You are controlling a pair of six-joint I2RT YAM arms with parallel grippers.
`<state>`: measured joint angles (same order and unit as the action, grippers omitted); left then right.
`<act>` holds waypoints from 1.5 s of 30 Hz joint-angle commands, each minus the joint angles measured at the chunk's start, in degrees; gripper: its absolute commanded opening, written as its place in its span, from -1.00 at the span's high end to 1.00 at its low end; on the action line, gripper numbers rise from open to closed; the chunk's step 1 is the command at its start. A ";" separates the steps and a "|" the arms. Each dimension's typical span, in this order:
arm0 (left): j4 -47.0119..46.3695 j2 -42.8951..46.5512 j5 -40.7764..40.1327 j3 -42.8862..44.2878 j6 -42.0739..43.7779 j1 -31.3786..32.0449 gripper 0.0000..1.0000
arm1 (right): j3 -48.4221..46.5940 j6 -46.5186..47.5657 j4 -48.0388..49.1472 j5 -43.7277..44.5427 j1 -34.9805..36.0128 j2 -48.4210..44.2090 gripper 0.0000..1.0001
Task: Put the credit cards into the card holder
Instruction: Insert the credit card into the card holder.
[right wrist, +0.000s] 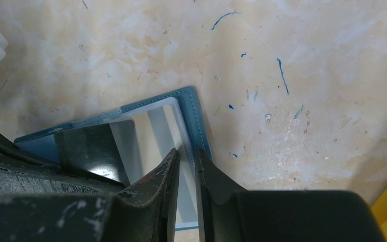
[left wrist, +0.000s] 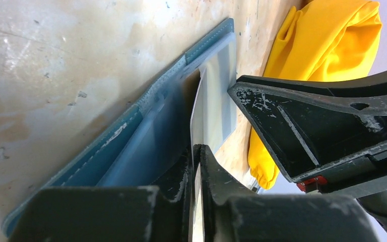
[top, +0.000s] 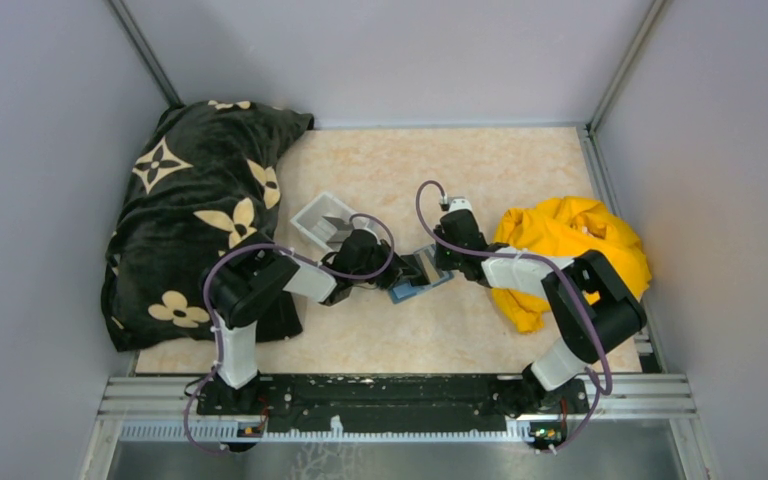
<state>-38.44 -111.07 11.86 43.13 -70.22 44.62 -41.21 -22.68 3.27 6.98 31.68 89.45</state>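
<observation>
The teal card holder lies open on the table between both arms. My left gripper is shut on a thin pale credit card, seen edge-on, whose far end reaches into the card holder's inner pockets. The left gripper's jaws press flat on the card. My right gripper is shut on the card holder's right edge, one finger inside over the clear pocket, the other in front of the teal border. In its own view the right gripper shows a narrow gap filled by that edge.
A clear-white plastic tray stands behind the left gripper. A black blanket with tan flowers covers the table's left side. A yellow cloth is bunched at the right, beside the right arm.
</observation>
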 commanded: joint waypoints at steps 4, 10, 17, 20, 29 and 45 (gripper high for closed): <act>12.76 -1.28 -0.57 0.72 2.50 0.73 0.36 | -0.69 -0.26 0.78 -2.19 -0.22 1.69 0.64; 23.02 0.66 -2.31 3.68 5.93 0.86 -0.07 | -0.93 -0.18 0.71 -2.59 -0.09 2.18 0.64; 35.07 1.38 -3.57 8.27 9.09 1.30 -0.21 | -1.14 -0.18 0.51 -2.67 -0.13 2.19 0.65; 38.04 2.27 -4.46 8.35 9.76 1.35 -0.24 | -1.18 -0.18 0.53 -2.89 -0.13 2.28 0.65; 47.40 2.53 -6.80 11.34 12.17 2.20 -0.99 | -1.50 -0.23 0.34 -3.76 -0.09 2.33 0.64; 47.51 3.58 -9.62 9.58 10.48 2.31 -0.91 | -0.78 -0.87 0.51 -6.02 -0.13 0.81 0.65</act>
<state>-2.02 -104.33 6.07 57.30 -61.10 46.63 -41.69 -22.35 4.05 3.44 31.07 91.29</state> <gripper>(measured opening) 0.969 0.176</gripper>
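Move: The left hand still has the dark card between its fingertips, with the open card holder right beneath them: the holder's middle is about 2 cm to the right, 1 cm nearer and 2 cm below. The right gripper sits at the holder's right border, some 6 cm right of the left hand and 2 cm farther out. From the right hand the holder's middle lies about 4 cm left and 3 cm back. The white tray is roughly 16 cm left and 10 cm ahead of the left hand. The left hand opens its fingers from almost shut to fully wide and lets go of the card over the holder's pocket, rising about 2 cm as it drifts 1 cm right and then nearly 2 cm back left, while its wrist rolls some 20 degrees, left side up. The nearly shut right fingers stay at the holder's right border and keep their gap, easing about 1 cm left, jerking back right as the left fingers spring fully open, then settling slightly lower and again a little left. ##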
